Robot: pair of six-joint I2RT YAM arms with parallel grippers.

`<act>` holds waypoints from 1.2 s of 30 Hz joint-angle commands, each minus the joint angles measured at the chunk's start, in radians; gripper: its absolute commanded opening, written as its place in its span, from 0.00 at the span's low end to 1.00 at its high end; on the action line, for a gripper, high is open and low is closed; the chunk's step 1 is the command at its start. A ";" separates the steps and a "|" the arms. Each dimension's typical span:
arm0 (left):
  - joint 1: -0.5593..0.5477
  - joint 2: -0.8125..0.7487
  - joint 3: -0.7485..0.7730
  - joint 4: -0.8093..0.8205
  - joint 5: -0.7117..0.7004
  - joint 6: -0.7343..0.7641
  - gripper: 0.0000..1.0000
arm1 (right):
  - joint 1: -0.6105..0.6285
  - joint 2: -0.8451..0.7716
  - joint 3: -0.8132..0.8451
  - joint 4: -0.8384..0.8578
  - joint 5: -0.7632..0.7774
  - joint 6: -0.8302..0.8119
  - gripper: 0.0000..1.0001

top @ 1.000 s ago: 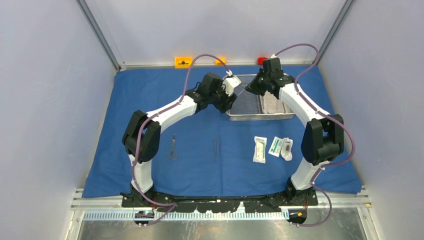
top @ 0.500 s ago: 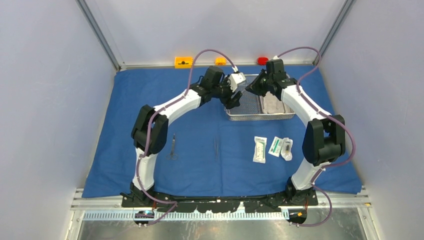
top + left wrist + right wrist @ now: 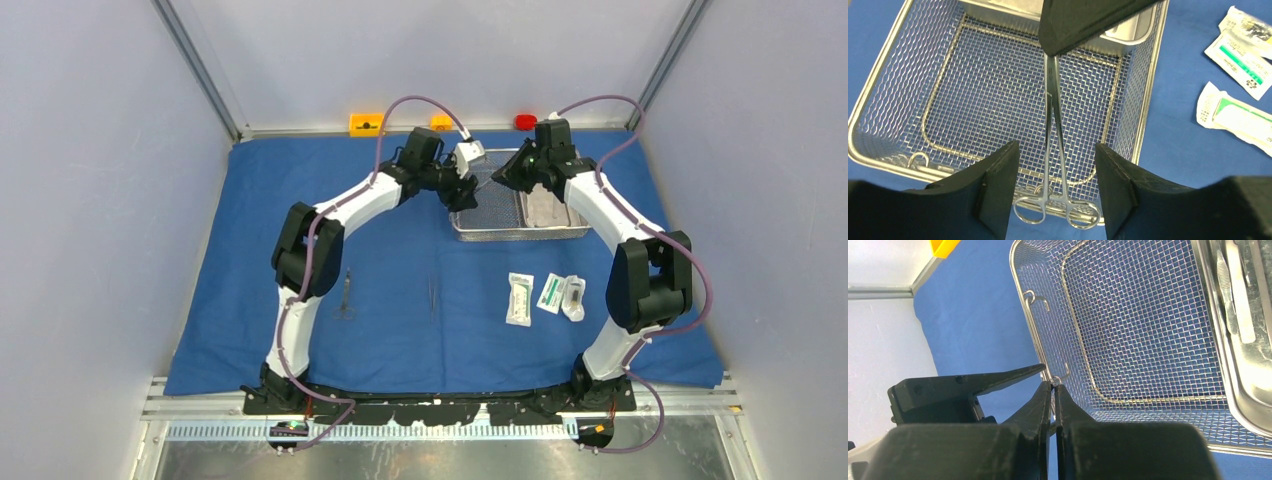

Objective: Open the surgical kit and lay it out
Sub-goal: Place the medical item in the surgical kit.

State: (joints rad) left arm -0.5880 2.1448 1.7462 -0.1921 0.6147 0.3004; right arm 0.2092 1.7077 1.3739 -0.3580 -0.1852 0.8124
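The blue cloth wrap (image 3: 300, 190) lies spread out, with the wire-mesh basket (image 3: 500, 222) at the back and the steel tray (image 3: 556, 212) in its right half. My right gripper (image 3: 1053, 385) is shut on the tip end of slim metal forceps (image 3: 1053, 125) and holds them over the basket (image 3: 878, 100). My left gripper (image 3: 1055, 152) stands open, with the forceps' ring handles between its fingers and untouched. Scissors (image 3: 345, 295), tweezers (image 3: 432, 298) and three white packets (image 3: 545, 296) lie on the cloth.
Further instruments (image 3: 1233, 295) lie in the steel tray (image 3: 1248, 365). Orange blocks (image 3: 366, 123) and a red block (image 3: 525, 121) sit at the back edge. Grey walls close in on both sides. The two grippers (image 3: 480, 188) are close together above the basket's left part.
My left arm has reached farther back and right, bringing its open gripper around the forceps' handles. The right arm has barely moved and keeps its hold.
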 commanded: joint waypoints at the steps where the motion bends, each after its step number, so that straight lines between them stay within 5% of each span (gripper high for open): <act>1: 0.004 0.030 0.086 0.022 0.076 0.012 0.57 | -0.006 -0.052 0.002 0.048 0.000 0.003 0.00; 19: 0.006 0.069 0.131 -0.033 0.084 -0.037 0.32 | -0.013 -0.055 0.002 0.051 -0.004 0.001 0.00; 31: 0.006 0.063 0.162 -0.086 0.088 -0.035 0.01 | -0.015 -0.058 -0.010 0.068 -0.010 -0.001 0.00; 36: 0.008 0.029 0.177 -0.136 0.027 -0.037 0.00 | -0.023 -0.077 -0.004 0.078 -0.021 -0.020 0.07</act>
State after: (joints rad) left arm -0.5865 2.2215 1.8751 -0.2897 0.6651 0.2653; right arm 0.2005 1.7058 1.3624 -0.3416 -0.2104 0.8116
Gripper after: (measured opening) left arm 0.188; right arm 0.082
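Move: The medical item, a ring-handled clamp held by its tip end in the right hand, runs between the open left fingers; its middle is about 2 cm right of the left hand, 1 cm ahead and 1 cm higher. From the left hand, the mesh basket's middle lies 11 cm right, 1 cm ahead, 12 cm below; the steel tray, 17 cm right, 1 cm ahead, 12 cm below. From the right hand, the clamp's middle is 4 cm left, 3 cm back, 3 cm below. The clamp's handle shanks are pinched by the left fingers, which close from well open to a narrow gap after the hand slips about 1.5 cm right along the clamp towards the right hand, rising slightly before sinking about 1 cm. The right hand stays in place and keeps its grip on the tip end. ##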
